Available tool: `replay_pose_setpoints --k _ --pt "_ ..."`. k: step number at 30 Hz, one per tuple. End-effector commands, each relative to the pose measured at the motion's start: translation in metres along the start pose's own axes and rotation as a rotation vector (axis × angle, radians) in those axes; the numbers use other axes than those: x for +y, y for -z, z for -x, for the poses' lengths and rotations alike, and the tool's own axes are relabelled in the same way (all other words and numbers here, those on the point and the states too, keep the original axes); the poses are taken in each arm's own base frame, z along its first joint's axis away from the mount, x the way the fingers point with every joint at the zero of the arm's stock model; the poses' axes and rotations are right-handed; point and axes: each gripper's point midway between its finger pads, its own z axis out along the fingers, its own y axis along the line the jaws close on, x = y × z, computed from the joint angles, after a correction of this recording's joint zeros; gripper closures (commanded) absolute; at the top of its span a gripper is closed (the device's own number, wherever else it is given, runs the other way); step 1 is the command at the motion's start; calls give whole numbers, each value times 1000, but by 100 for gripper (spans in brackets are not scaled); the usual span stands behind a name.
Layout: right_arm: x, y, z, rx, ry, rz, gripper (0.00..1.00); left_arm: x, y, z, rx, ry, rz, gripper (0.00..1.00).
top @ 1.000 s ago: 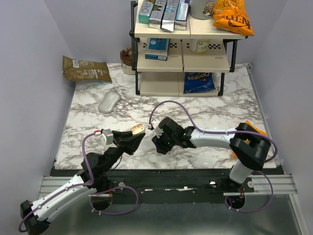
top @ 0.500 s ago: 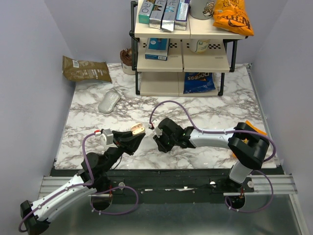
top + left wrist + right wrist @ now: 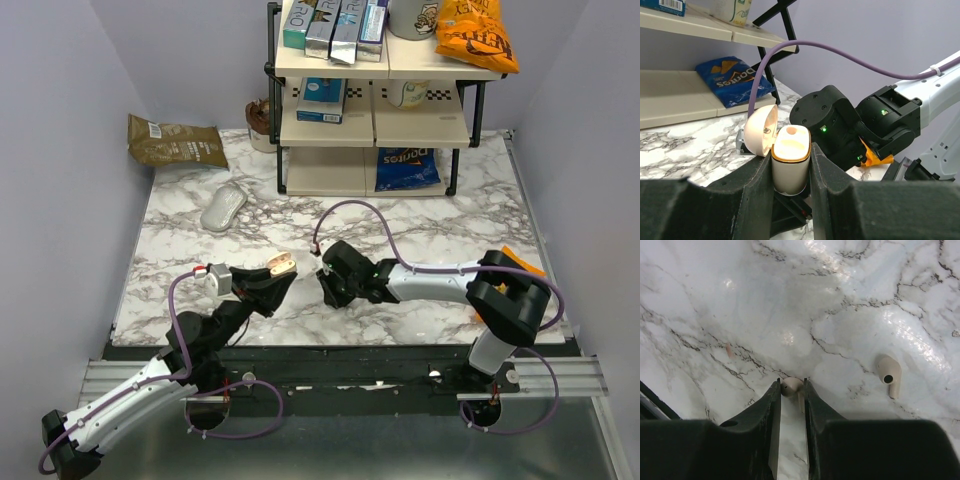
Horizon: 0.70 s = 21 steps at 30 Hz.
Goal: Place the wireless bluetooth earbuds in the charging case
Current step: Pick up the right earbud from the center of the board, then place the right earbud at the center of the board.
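In the left wrist view, my left gripper (image 3: 791, 165) is shut on the charging case (image 3: 789, 162), a white oval case held upright with its lid (image 3: 761, 131) hinged open to the left. From above, the case (image 3: 281, 265) is raised over the table's front. My right gripper (image 3: 791, 386) points down at the marble, its fingertips pressed against both sides of a beige earbud (image 3: 790, 388) that lies on the surface. A second earbud (image 3: 889, 374) lies loose on the marble to the right of the fingers. From above, the right gripper (image 3: 326, 286) is just right of the case.
A white computer mouse (image 3: 223, 208) and a brown bag (image 3: 177, 142) lie at the back left. A shelf rack (image 3: 375, 100) with snack packs stands at the back, with a blue chip bag (image 3: 407, 168) on its bottom shelf. An orange object (image 3: 517, 262) sits by the right arm.
The right gripper's jaws have narrowed onto the earbud on the marble, and its head has shifted slightly. The left arm and the case have not moved.
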Motion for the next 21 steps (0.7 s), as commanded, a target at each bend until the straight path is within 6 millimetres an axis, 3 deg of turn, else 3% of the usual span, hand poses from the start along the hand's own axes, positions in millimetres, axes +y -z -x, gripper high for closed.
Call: replay_pose_setpoints --k 1,5,14,17,21 --pt "-19 1 14 -32 -161 -96 91 -2 -2 10 -27 11 7 100" --pt "-31 3 28 -66 -259 -115 99 -2 -4 10 -23 12 6 100" --pt "-56 12 66 -178 -450 -170 99 0 -8 11 -27 7 21 100" --pt "-73 19 75 -220 -526 -208 99 0 -9 12 -28 5 23 100" --pt "-117 29 72 -254 -689 -287 99 1 -10 12 -24 1 29 100"
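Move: The right hand has the earbud pinched down at the board; the charging case it belongs in is held up by the left hand, right at that hand's fingertips, about 9 cm to the right hand's left, some 3 cm back and roughly 23 cm above. Near the board, the second earbud lies about 5 cm ahead of the right hand and 3 cm to its right, and a white oval piece about 6 cm to the right and 2 cm ahead. Keeping the earbud pinched in its nearly shut fingers, the right hand sweeps forward about 8 cm, gathering speed, first almost level and then climbing some 3 cm as it drifts about as far to its right, its way leading low over the second earbud and on beyond it. On the way the wrist turns steadily clockwise by about 30 degrees and rolls slightly left side up, while the left hand keeps its hold on the open charging case and lets it sink only about a centimetre. ##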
